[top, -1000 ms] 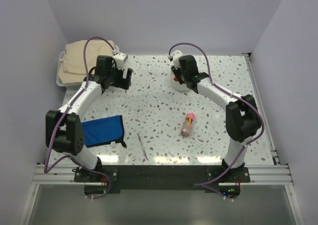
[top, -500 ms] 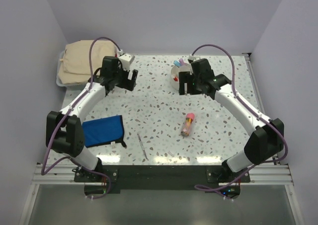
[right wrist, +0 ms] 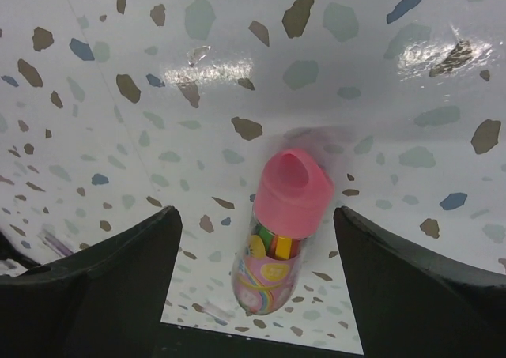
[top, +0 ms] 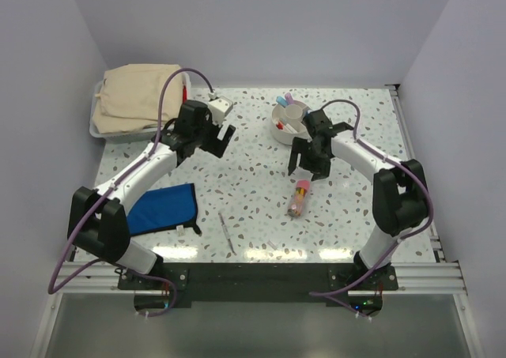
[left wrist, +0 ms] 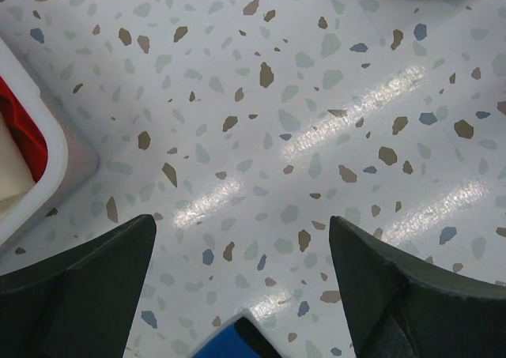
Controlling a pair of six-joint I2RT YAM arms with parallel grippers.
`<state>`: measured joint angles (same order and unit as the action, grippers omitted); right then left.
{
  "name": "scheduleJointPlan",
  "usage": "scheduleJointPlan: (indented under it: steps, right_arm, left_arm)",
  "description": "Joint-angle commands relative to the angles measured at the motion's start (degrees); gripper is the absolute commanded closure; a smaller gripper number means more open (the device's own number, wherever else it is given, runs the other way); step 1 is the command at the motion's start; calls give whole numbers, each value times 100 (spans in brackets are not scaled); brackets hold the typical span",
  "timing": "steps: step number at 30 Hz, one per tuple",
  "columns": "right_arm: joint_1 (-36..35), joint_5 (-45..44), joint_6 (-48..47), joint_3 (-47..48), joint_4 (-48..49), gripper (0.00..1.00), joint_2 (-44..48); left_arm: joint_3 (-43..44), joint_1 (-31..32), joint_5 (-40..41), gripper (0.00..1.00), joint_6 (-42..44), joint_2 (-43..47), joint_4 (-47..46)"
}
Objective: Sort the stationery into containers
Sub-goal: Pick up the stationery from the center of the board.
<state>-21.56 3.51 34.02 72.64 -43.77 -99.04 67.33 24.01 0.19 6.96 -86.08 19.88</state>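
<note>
A pink-capped tube (top: 299,198) full of coloured sticks lies on the speckled table right of centre. My right gripper (top: 308,167) hovers just over its cap end, open. In the right wrist view the tube (right wrist: 288,192) sits between the spread fingers of that gripper (right wrist: 257,216), untouched. A slim silver pen (top: 227,231) lies near the front edge. The round white cup (top: 286,125) at the back holds several pens and sticks. My left gripper (top: 224,133) hangs open over bare table, nothing between its fingers (left wrist: 241,239).
A white bin (top: 99,129) at the back left carries a folded beige cloth (top: 138,89); its corner (left wrist: 47,160) shows in the left wrist view. A flat blue pouch (top: 162,208) lies at the front left, its tip (left wrist: 229,342) below the left fingers.
The right gripper left the cup, swung forward and down over the pink tube and opened. The left gripper moved right, away from the bin, staying open.
</note>
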Motion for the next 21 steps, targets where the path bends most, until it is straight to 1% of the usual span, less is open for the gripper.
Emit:
scheduleJointPlan:
  steps: [1,4,5,8,15,16,21]
  right_arm:
    - [-41,273,184,-83,-97,19,-62]
    - [-32,238,201,-197,-158,20,-97]
    - [-41,229,210,-224,-158,21,-115]
    - [-41,159,210,-312,-167,23,-185]
    - [-85,54,61,-259,-220,33,-440]
    - [-94,27,43,-233,-211,36,-484]
    - [-217,-78,-9,-180,-176,42,-712]
  left_arm:
    - [-88,-19,218,4,148,250,-133]
    - [-115,-28,262,4,156,250,-151]
    - [-115,-19,271,4,165,250,-160]
    - [-115,-28,289,3,139,224,-169]
    - [-185,-37,298,3,86,215,-256]
    - [-203,-37,298,3,69,224,-265]
    - [-238,-37,280,2,86,224,-239]
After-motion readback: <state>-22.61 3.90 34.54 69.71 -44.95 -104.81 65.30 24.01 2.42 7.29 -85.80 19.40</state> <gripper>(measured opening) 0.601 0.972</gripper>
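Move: The pink-capped crayon tube lies roughly 6 cm back and 1 cm left of the right hand, some 7 cm below, its pink cap at the end nearer to that hand. The round container stands about 13 cm ahead of this hand and 2 cm to its left, 5 cm lower; the thin pen lies some 9 cm back and 17 cm left of the tube. From the left hand the tube is around 12 cm back, 18 cm right and 16 cm down. Down onto the pink cap end of the crayon tube goes the right hand, sinking about 5 cm while drawing back some 3 cm, its fingers tilting about 10 degrees nearer to straight down. The fingers narrow from wide open to a bit over half and come to flank the cap; no firm pinch can be made out yet. ##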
